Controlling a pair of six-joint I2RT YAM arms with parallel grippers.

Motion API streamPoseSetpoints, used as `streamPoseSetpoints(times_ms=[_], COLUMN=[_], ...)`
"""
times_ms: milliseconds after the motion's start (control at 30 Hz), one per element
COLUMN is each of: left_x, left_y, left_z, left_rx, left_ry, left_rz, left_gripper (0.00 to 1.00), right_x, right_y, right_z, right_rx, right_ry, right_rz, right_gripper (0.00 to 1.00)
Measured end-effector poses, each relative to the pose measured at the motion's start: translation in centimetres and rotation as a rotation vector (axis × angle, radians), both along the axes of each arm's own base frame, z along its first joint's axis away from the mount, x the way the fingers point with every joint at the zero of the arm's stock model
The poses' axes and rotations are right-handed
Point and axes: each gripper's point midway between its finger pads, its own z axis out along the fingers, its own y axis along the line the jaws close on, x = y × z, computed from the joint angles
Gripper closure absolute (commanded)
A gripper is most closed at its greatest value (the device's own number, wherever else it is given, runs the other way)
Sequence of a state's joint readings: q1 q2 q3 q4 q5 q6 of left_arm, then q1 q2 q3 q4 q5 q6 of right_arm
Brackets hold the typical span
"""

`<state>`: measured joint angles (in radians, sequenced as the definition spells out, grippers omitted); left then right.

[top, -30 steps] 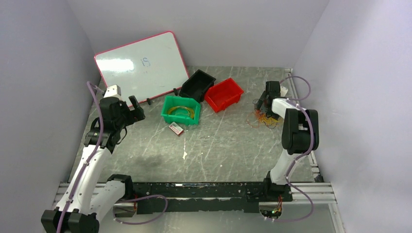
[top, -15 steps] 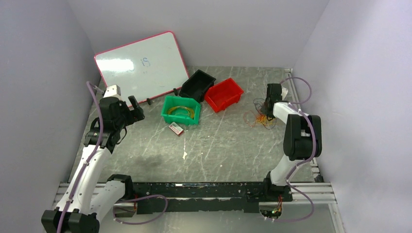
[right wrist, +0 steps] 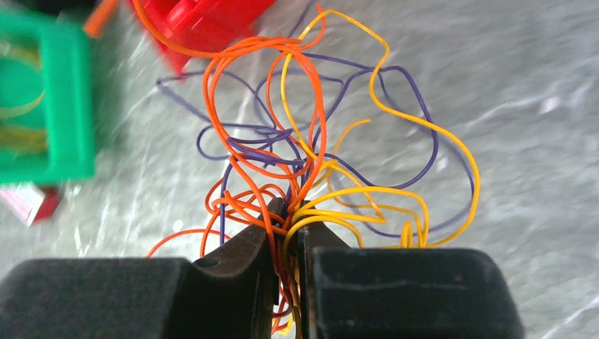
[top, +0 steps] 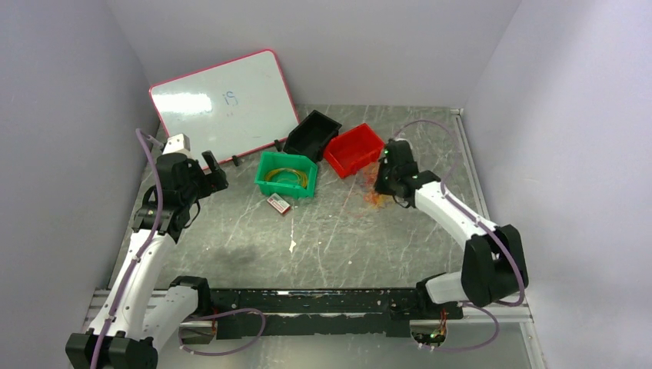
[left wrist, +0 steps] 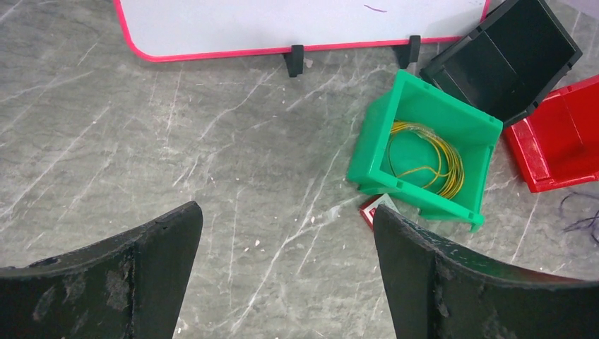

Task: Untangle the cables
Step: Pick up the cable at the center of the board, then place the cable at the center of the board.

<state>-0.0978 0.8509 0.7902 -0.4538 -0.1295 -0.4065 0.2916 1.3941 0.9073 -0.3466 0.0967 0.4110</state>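
The cables [right wrist: 311,141] are a tangled bunch of thin orange, yellow and purple wire loops. My right gripper [right wrist: 289,219] is shut on the bunch, with strands pinched between its jaws and loops fanning out ahead. In the top view the right gripper [top: 380,183] hangs just in front of the red bin [top: 354,149], and the cables [top: 367,200] trail below it over the table. A separate yellow coil [left wrist: 452,169] lies inside the green bin [left wrist: 374,152]. My left gripper [left wrist: 284,208] is open over bare table, left of the green bin [top: 287,174], holding nothing.
A black bin [top: 311,134] sits behind the green and red ones. A whiteboard [top: 223,104] leans at the back left. A small red card [top: 278,204] lies in front of the green bin. Walls enclose the table on three sides.
The right gripper shut on the cable bunch at the far right and carried it left, to in front of the red bin. The left arm stayed put.
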Motion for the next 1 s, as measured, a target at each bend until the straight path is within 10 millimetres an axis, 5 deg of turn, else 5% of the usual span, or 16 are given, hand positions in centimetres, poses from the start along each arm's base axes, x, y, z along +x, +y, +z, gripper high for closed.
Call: streamPoseSetpoints(times_ms=[533, 667, 800, 1000], left_x=[0.0, 0.0, 0.0, 0.0], left_y=[0.3, 0.3, 0.4, 0.4], left_z=[0.0, 0.0, 0.0, 0.0], left_rx=[0.008, 0.008, 0.009, 0.014], left_ry=[0.0, 0.001, 0.0, 0.001], left_rz=[0.004, 0.005, 0.005, 0.002], left_gripper=[0.04, 0.04, 0.04, 0.04], right_x=[-15.4, -17.2, -17.9, -16.1], right_y=[13.6, 15.0, 15.0, 12.9], right_z=[-0.2, 0.5, 0.7, 0.3], right_rx=[-0.005, 0.014, -0.005, -0.129], right_ry=[0.175, 0.189, 0.197, 0.157], right_rz=[0.53, 0.626, 0.654, 0.55], right_gripper=[0.88, 0.84, 0.68, 0.35])
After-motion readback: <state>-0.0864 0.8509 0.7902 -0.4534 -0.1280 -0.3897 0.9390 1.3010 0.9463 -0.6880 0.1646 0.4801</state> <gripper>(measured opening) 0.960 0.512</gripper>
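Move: The orange, yellow and purple cable tangle is already pinched in the right gripper. Its drop spot, on open table, is about 20 cm back, 14 cm to the left and 9 cm below. The red bin sits some 13 cm ahead and 9 cm left of this gripper, the green bin 5 cm ahead and 30 cm left, the small card box 5 cm back and 33 cm left. From the left gripper the spot lies about 15 cm back, 35 cm right and 19 cm down. Carry the held tangle with the right gripper back and left, almost level, about 18 cm back and 15 cm left, away from the red bin to the open table, turning the hand some 35 degrees counter-clockwise and tipping it slightly down. There open the fingers about halfway and let go of the cables while easing a couple of centimetres forward and to the right. ##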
